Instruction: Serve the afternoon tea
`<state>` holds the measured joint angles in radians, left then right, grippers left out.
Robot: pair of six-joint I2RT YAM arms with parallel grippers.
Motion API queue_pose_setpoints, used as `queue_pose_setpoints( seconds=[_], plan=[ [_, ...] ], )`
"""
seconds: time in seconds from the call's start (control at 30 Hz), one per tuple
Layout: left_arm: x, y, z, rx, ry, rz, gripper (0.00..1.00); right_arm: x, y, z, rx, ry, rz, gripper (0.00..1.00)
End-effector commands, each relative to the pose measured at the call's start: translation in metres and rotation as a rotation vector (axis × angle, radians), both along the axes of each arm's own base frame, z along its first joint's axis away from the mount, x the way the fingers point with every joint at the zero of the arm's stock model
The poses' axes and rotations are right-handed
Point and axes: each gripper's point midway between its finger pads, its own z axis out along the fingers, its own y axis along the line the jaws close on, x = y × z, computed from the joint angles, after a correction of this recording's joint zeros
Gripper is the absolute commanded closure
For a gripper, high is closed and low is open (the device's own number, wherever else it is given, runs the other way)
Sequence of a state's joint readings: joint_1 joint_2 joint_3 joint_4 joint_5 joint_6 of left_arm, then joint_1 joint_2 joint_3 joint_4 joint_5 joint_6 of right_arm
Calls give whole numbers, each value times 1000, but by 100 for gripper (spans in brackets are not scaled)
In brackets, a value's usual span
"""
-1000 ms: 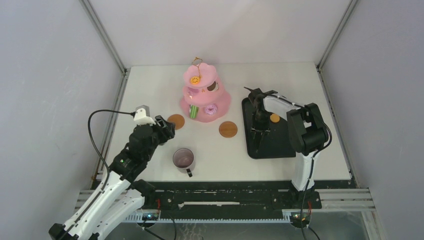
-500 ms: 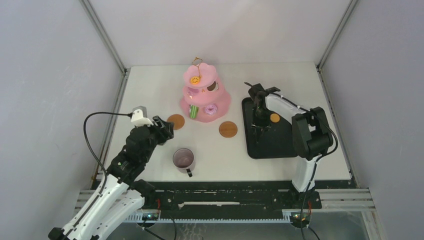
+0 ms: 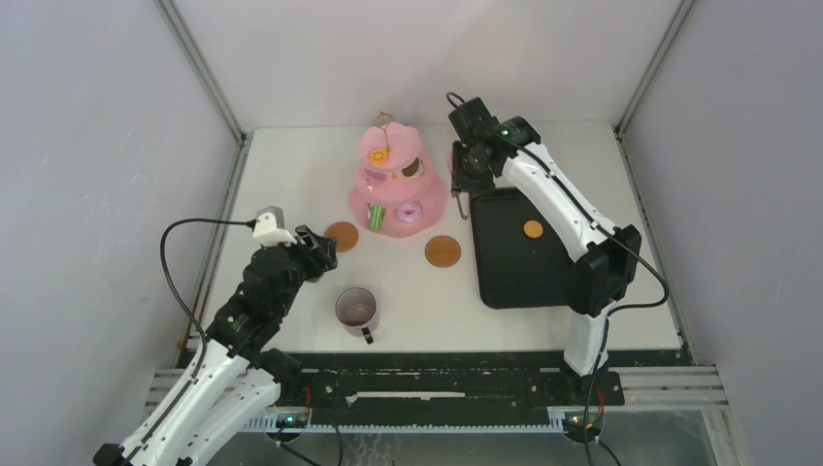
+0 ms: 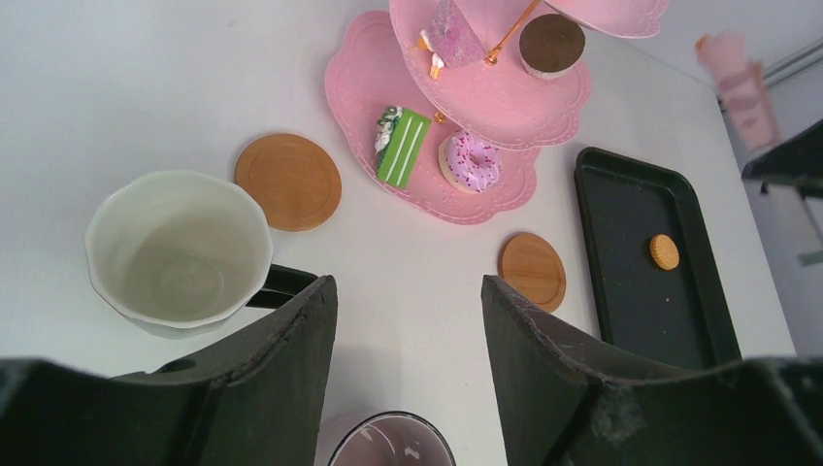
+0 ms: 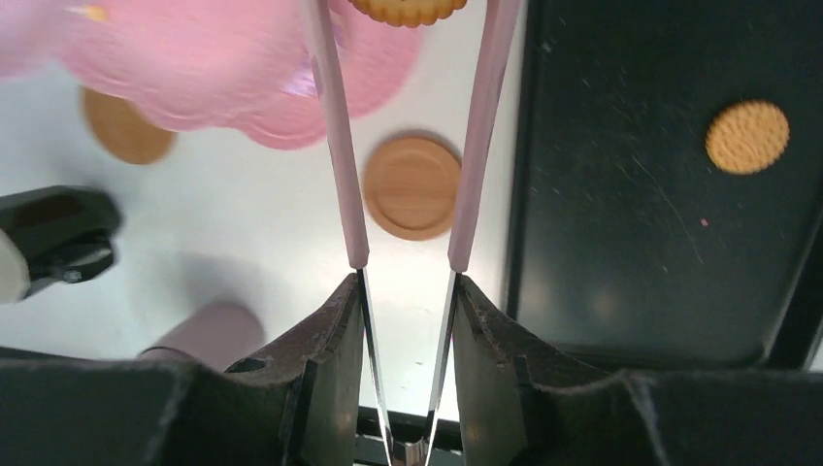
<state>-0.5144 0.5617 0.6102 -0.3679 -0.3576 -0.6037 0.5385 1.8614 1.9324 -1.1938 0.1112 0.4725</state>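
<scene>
The pink three-tier cake stand (image 3: 396, 189) stands at the back middle, with a green slice (image 4: 401, 146) and a pink donut (image 4: 471, 160) on its lowest tier. My right gripper (image 3: 464, 177) hovers beside the stand's right edge. It is shut on thin tongs (image 5: 335, 146) that pinch a round biscuit (image 5: 408, 8) at their tips. My left gripper (image 4: 408, 286) is open and holds nothing. Two mugs are near it, one to its left (image 4: 180, 254) and one just below it (image 4: 393, 447). Two brown coasters (image 3: 342, 236) (image 3: 443, 251) lie in front of the stand.
The black tray (image 3: 519, 272) lies to the right of the stand with one biscuit (image 3: 533, 229) on it. Grey walls enclose the table on three sides. The left arm's cable (image 3: 180, 252) loops over the table's left edge.
My right arm rose off the tray and swung back and left to the cake stand, carrying the tongs. The left arm barely moved.
</scene>
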Motion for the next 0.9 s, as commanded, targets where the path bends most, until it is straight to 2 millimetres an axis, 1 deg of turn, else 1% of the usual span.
queue_pose_setpoints(
  seconds=[0.0,0.13,0.23,0.4,0.57,0.87],
  plan=[
    [0,-1,10,-31,-26,-4,39,6,22,28,-6,-43,57,79],
    [-1,-1,10,-31,-23,-4,39,13,49,36,23,-58,96,79],
    [-2,0,10,-31,-23,-2,39,14,68,38,45,-65,121,79],
    [-3,1,10,-32,-23,-1,39,13,91,41,80,-82,151,78],
    [-3,1,10,-32,-22,-3,39,8,95,46,80,-97,159,78],
    [-2,-2,9,-41,-21,-10,39,6,97,66,88,-165,161,78]
  ],
)
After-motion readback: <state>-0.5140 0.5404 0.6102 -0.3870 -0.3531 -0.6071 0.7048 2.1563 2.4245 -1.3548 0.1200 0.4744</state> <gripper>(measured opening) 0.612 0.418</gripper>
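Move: Ahead and to the left of the right hand, the cake stand's top tier is about 17 cm left, 10 cm ahead and roughly 3 cm lower; the hand already holds the tongs, with a biscuit in their tips. The biscuit on that tier is about 19 cm left and 8 cm ahead. The cupcake on the middle tier stands about 12 cm left, 13 cm ahead, 12 cm down. From the left hand, the top tier is some 22 cm ahead and 14 cm right. Sweeping the tongs left about 9 cm towards the stand's top tier, the right hand first rises some 4 cm and edges forward, then sinks by over half of that and draws slightly back as it slows to a stop. It turns roughly 10 degrees counter-clockwise and keeps its grip on the tongs, whose tips come up against the top tier's right side. ##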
